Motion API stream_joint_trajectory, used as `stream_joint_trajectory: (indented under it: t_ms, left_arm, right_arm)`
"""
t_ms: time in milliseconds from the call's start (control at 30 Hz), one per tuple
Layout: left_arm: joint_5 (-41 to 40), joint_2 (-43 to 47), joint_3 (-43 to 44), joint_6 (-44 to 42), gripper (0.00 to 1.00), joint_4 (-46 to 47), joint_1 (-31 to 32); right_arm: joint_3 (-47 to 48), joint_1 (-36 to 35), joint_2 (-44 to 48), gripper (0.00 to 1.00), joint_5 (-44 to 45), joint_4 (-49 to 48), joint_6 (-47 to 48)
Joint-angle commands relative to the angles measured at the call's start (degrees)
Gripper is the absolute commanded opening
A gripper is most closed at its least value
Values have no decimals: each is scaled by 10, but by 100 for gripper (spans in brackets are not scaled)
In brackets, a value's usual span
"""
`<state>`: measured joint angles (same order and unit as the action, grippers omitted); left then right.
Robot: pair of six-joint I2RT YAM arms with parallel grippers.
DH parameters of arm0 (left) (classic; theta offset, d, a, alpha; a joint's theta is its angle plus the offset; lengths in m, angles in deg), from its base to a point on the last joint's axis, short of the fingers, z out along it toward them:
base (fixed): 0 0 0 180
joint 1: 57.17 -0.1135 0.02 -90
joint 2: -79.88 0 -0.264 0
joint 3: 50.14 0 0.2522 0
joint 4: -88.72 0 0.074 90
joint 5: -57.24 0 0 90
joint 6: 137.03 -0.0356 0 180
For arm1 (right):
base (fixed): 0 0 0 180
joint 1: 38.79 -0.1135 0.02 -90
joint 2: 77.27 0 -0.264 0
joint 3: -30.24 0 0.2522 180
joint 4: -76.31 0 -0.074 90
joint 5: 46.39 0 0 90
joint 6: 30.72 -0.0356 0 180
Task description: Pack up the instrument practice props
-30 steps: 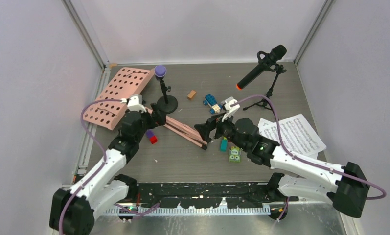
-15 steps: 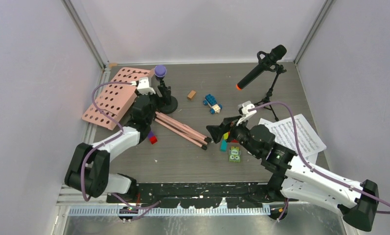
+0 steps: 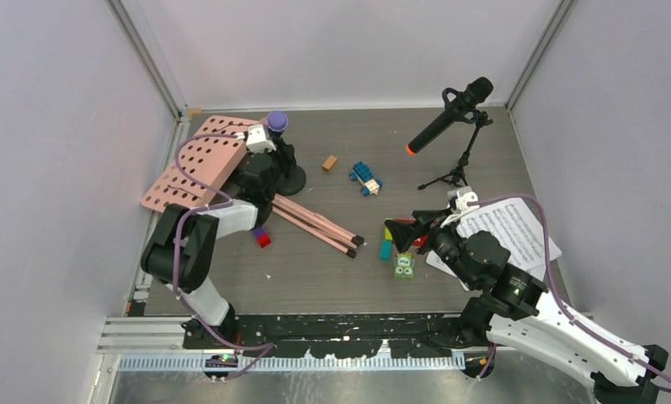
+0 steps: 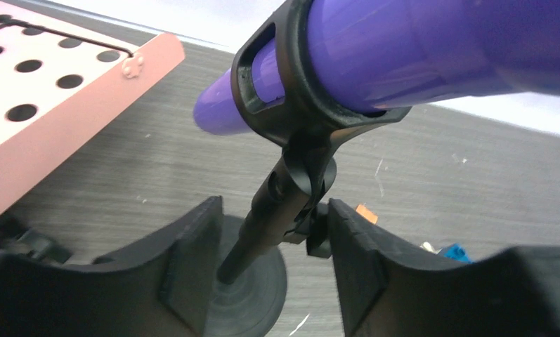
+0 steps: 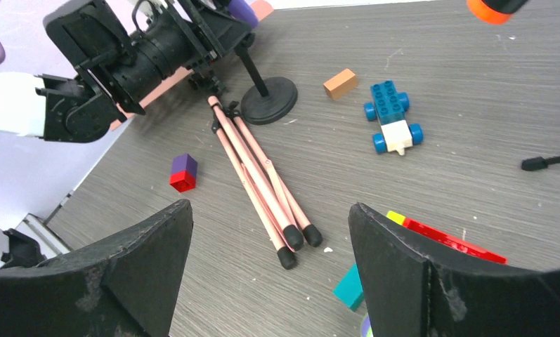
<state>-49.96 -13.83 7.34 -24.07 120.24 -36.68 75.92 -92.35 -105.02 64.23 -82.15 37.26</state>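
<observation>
The purple-headed microphone (image 4: 403,49) sits in a black clip on its support, a stem (image 4: 266,217) rising from a round base (image 3: 291,178). My left gripper (image 4: 273,203) is open with its jaws either side of that stem; a gap shows on the left side. The pink perforated sheet-music holder (image 3: 199,160) lies flat at the back left, its tripod legs (image 5: 263,175) folded together. The black orange-tipped microphone (image 3: 445,118) stands on its tripod support (image 3: 458,172). My right gripper (image 5: 270,207) is open and empty beside the white note sheets (image 3: 517,231).
A blue toy car (image 5: 391,119) and an orange brick (image 5: 340,83) lie mid-table. A purple-and-red brick (image 5: 183,172) sits left of the legs. Teal (image 5: 350,288), red-and-yellow (image 5: 445,239) and green (image 3: 404,267) bricks cluster under my right gripper. Walls enclose the table.
My left arm has reached back from the tripod legs to the purple microphone's stem and its jaws have narrowed. My right arm has drawn back right toward the note sheets.
</observation>
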Motion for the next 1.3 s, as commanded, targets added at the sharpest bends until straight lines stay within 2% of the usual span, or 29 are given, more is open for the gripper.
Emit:
stream_joint_trajectory:
  t_ms: [0,67,233,400,667,800,933,1100,1267]
  left_arm:
    - [8,-33,45,4,44,62,-3]
    - [14,-43,54,3,35,62,-3]
    - [35,-46,72,-5,21,50,-3]
    - [82,-30,84,-30,0,24,-3]
    - [258,21,116,-69,0,-19,-3]
    - [319,56,106,-72,0,9,-3]
    - [369,102,101,-74,0,-9,-2]
    - [396,194,53,-75,0,-59,2]
    - [431,333,-1,-82,0,-177,8]
  right_arm:
    - [18,-2,29,85,30,48,3]
    - [18,-2,41,85,34,57,3]
    - [20,-2,59,84,38,78,6]
    - [20,-2,68,84,35,80,3]
    - [10,-2,73,83,5,72,1]
    - [9,-2,75,84,-10,68,-1]
    - [7,-2,80,84,-8,66,3]
    - [6,-2,85,84,-4,64,4]
    - [6,-2,86,88,4,56,7]
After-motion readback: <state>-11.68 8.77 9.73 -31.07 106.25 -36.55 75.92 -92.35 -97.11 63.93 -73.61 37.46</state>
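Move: The microphone stand's black stem is about 3 cm ahead of the left hand's open fingers and 1 cm to their right, near fingertip height. The fallen pink music stand's perforated desk lies some 22 cm to the left. Its folded legs are about 10 cm back, 8 cm right and 14 cm lower, and the orange block about 8 cm ahead, 13 cm right and just as low. From the right hand, the stem is roughly 26 cm ahead, 26 cm left and 9 cm lower. The left fingers pinch the microphone stand's stem just below the purple microphone, closing as the hand eases 2 cm forward. Keeping that grip, the hand swings right about 7 cm, turning some 40 degrees clockwise, then lifts 12 cm and draws back about as far, its fingertips tipping slightly up. The empty right hand drifts 2–3 cm right and a little back, still open. ##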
